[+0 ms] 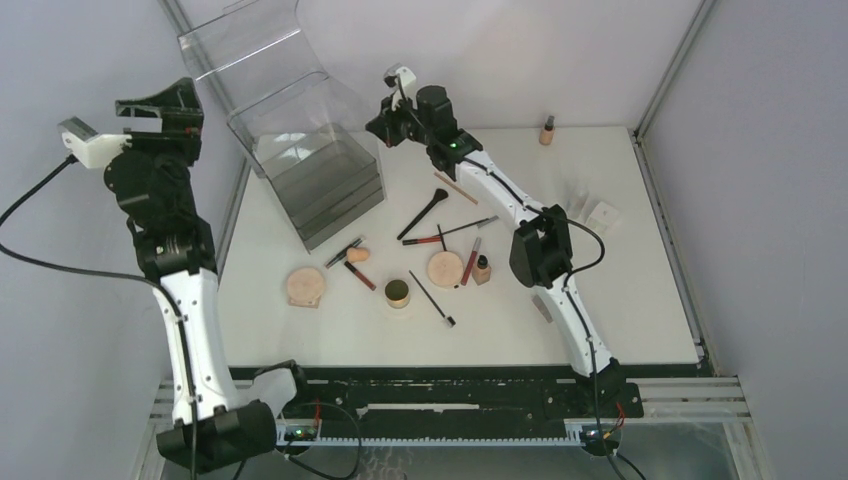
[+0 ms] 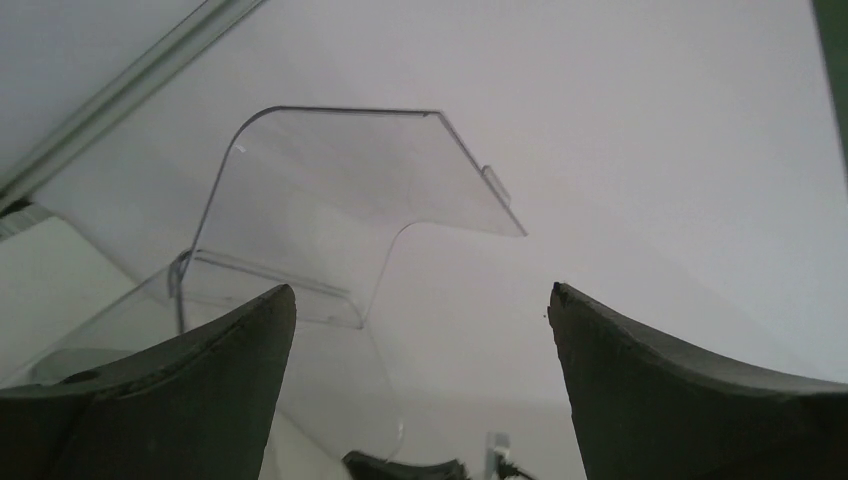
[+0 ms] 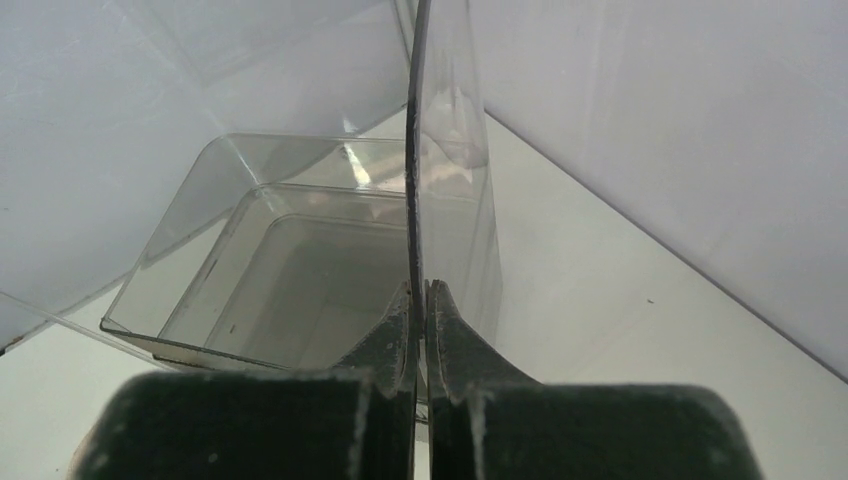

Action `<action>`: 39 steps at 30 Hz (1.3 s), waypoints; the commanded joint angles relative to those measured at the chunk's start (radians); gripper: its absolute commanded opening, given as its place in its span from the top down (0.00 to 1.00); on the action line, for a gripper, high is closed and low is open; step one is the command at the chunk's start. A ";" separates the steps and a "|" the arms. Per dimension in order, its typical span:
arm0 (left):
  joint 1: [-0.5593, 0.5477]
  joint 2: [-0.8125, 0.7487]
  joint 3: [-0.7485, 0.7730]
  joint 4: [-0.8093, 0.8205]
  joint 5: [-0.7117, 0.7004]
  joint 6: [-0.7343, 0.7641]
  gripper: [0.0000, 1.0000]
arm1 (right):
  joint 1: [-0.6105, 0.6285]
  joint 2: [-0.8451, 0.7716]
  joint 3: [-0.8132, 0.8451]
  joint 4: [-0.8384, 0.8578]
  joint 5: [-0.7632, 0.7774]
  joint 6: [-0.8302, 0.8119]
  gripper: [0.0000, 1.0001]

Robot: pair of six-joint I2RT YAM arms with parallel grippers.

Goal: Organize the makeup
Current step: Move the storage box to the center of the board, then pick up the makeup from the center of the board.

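The makeup lies loose on the white table: two round tan compacts (image 1: 305,285) (image 1: 445,268), a peach sponge (image 1: 358,255), a beige bottle (image 1: 482,270), black brushes (image 1: 425,213), red lip tubes (image 1: 360,275) and white cube boxes (image 1: 600,212). Another bottle (image 1: 547,130) stands at the back. My right gripper (image 1: 380,127) (image 3: 420,292) is shut on the thin edge of the clear lid panel (image 3: 412,180) of the plastic box (image 1: 320,185). My left gripper (image 1: 150,108) (image 2: 420,300) hangs high at the left, open and empty, facing the raised lid (image 2: 380,170).
A dark round jar (image 1: 398,292) sits between the compacts. The box stands at the back left against the wall, its inside (image 3: 290,290) showing no items. Grey walls close in the table at the back and on both sides.
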 commanded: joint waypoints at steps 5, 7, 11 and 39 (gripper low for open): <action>-0.042 -0.123 -0.100 -0.192 0.020 0.265 0.00 | 0.035 -0.057 0.017 0.090 -0.077 0.179 0.43; -0.063 -0.155 -0.117 -0.214 0.016 0.298 0.00 | 0.032 -0.154 -0.065 0.096 -0.059 0.172 0.30; -0.135 -0.220 -0.124 -0.299 -0.023 0.393 0.00 | 0.020 -0.358 -0.264 0.059 0.032 0.165 0.14; -1.318 -0.085 -0.471 -0.705 -0.703 0.587 0.00 | 0.091 -1.372 -1.454 -0.566 0.781 0.489 0.00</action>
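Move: Over its near right corner, the right hand still pinches the storage box's clear side wall; the box's middle lies about 13 cm to its left, 3 cm ahead, 12 cm below. From that hand, the foundation bottle is some 18 cm back and 23 cm right, the round puff 17 cm back and 16 cm right, both about 25 cm below. From the left hand, the box is roughly 21 cm ahead, 14 cm right, 37 cm below; the gold-lidded jar is 7 cm back, 31 cm right, 48 cm below. Opening wide, the right hand lets go of the box wall and pulls about 27 cm back and as far right, first rising, then sinking over the makeup while tipping down and swinging clockwise. The left, already free and wide open, drops some 33 cm, drawing back and then sweeping right towards the jar as its fingers turn down. ##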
